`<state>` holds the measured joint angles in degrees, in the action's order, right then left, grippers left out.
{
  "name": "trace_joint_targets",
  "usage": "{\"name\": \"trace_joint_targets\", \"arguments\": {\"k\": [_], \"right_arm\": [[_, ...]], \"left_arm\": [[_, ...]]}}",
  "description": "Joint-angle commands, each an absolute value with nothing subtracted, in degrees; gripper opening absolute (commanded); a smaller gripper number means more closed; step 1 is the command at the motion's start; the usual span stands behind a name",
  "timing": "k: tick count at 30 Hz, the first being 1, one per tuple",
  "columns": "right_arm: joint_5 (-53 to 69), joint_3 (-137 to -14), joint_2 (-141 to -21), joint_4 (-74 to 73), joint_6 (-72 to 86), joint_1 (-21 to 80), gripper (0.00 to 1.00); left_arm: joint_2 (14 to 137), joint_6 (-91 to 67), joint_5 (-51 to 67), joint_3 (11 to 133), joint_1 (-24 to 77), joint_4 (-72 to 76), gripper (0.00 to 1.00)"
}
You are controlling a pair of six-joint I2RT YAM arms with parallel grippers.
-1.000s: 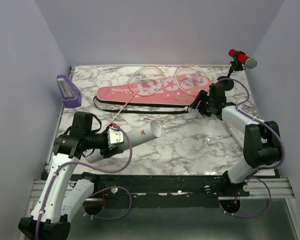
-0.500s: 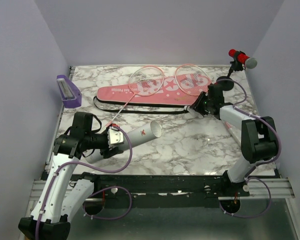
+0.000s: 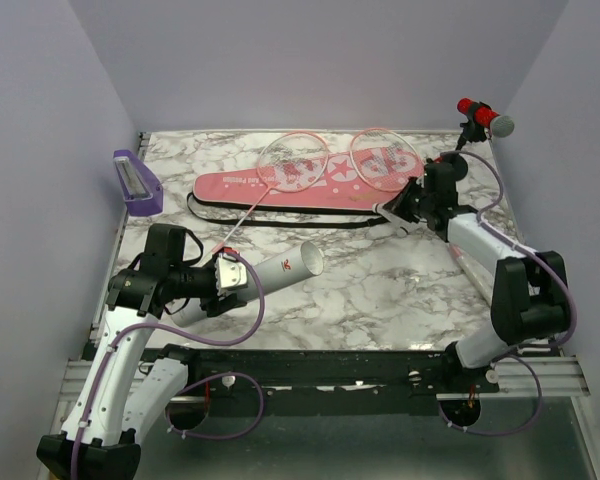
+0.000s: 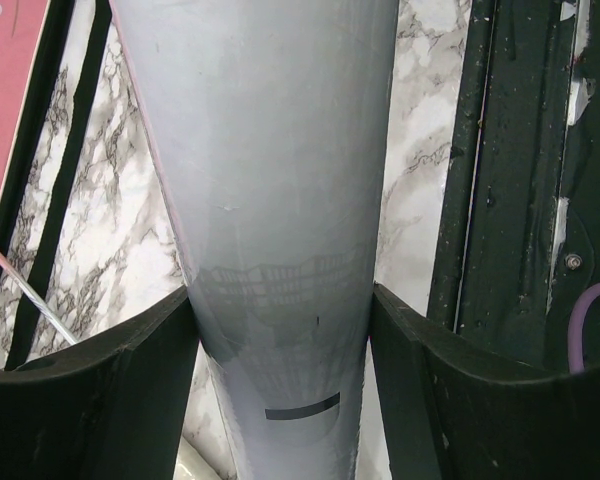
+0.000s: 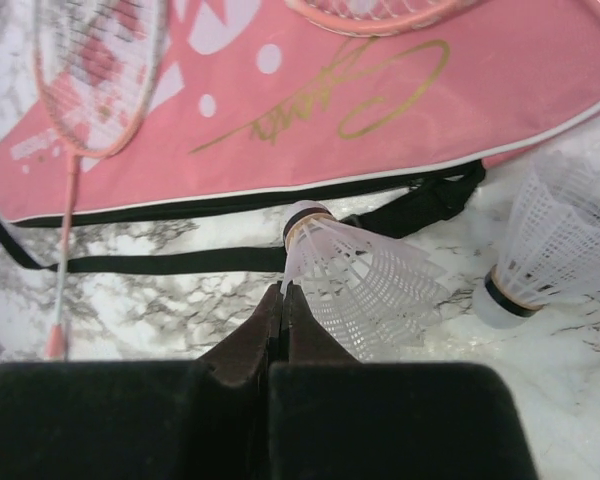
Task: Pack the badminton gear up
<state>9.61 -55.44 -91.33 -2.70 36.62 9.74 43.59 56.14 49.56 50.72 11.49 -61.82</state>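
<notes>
My left gripper (image 3: 235,275) is shut on the long white tube (image 3: 280,268), which points right with its open end at mid-table; in the left wrist view both fingers press the tube (image 4: 270,200) from either side. My right gripper (image 5: 285,288) is shut, its tips pinching the skirt rim of a white shuttlecock (image 5: 365,275) beside the bag's black strap (image 5: 160,262). A second shuttlecock (image 5: 555,250) lies just to the right. The pink racket bag (image 3: 300,185) lies across the back, with two pink rackets (image 3: 293,160) (image 3: 383,158) resting on it.
A purple box (image 3: 137,182) leans at the table's left edge. A red-and-grey microphone (image 3: 485,117) on a black stand is at the back right corner, close behind my right arm. Lilac walls enclose the marble table (image 3: 380,290) on three sides.
The right gripper has gone from open to shut on the shuttlecock's skirt, and that arm has risen slightly. The left arm and tube have not moved.
</notes>
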Motion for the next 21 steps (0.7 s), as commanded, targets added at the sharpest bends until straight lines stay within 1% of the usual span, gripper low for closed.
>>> {"name": "trace_joint_targets", "arguments": {"k": [1, 4, 8, 9, 14, 18, 21], "right_arm": [[15.36, -55.20, -83.78, -4.91, 37.53, 10.28, 0.00], [18.98, -56.24, -76.76, -8.78, 36.22, 13.87, 0.00], [20.65, -61.16, -68.66, -16.06, 33.14, 23.27, 0.00], [22.31, -62.48, -66.99, -17.56, 32.87, 24.16, 0.00], [30.65, -65.74, -59.42, -21.44, 33.14, 25.31, 0.00], [39.09, -67.58, -57.83, -22.76, 32.26, 25.31, 0.00], [42.35, -68.38, -57.22, -23.73, 30.94, 25.49, 0.00]], "left_arm": [[42.89, 56.95, 51.68, 50.80, 11.69, -60.82, 0.70], [42.89, 56.95, 51.50, 50.63, 11.69, -60.64, 0.70], [43.24, 57.30, 51.33, 50.27, 11.69, -60.82, 0.70], [43.24, 57.39, 51.42, 50.27, 11.69, -60.73, 0.70], [43.77, 57.31, 51.33, 50.54, 11.69, -60.64, 0.70], [44.12, 57.13, 51.50, 50.89, 11.69, -60.56, 0.70], [44.38, 56.95, 51.42, 51.50, 11.69, -60.56, 0.70]]}}
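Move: The right hand already holds a shuttlecock just off the table. The tube's open mouth, its goal, lies about 23 cm back, 22 cm to its left and 14 cm higher. The other shuttlecock is roughly 7 cm to its right, 1 cm farther out and 4 cm below; the pink bag's middle is some 14 cm ahead, 20 cm left and 5 cm below. From the left hand, holding the tube, the mouth is about 17 cm right, 4 cm forward and 5 cm up. Keeping the shuttlecock pinched, the right hand sweeps up 27 cm, back and left towards the tube's mouth, levelling out. ##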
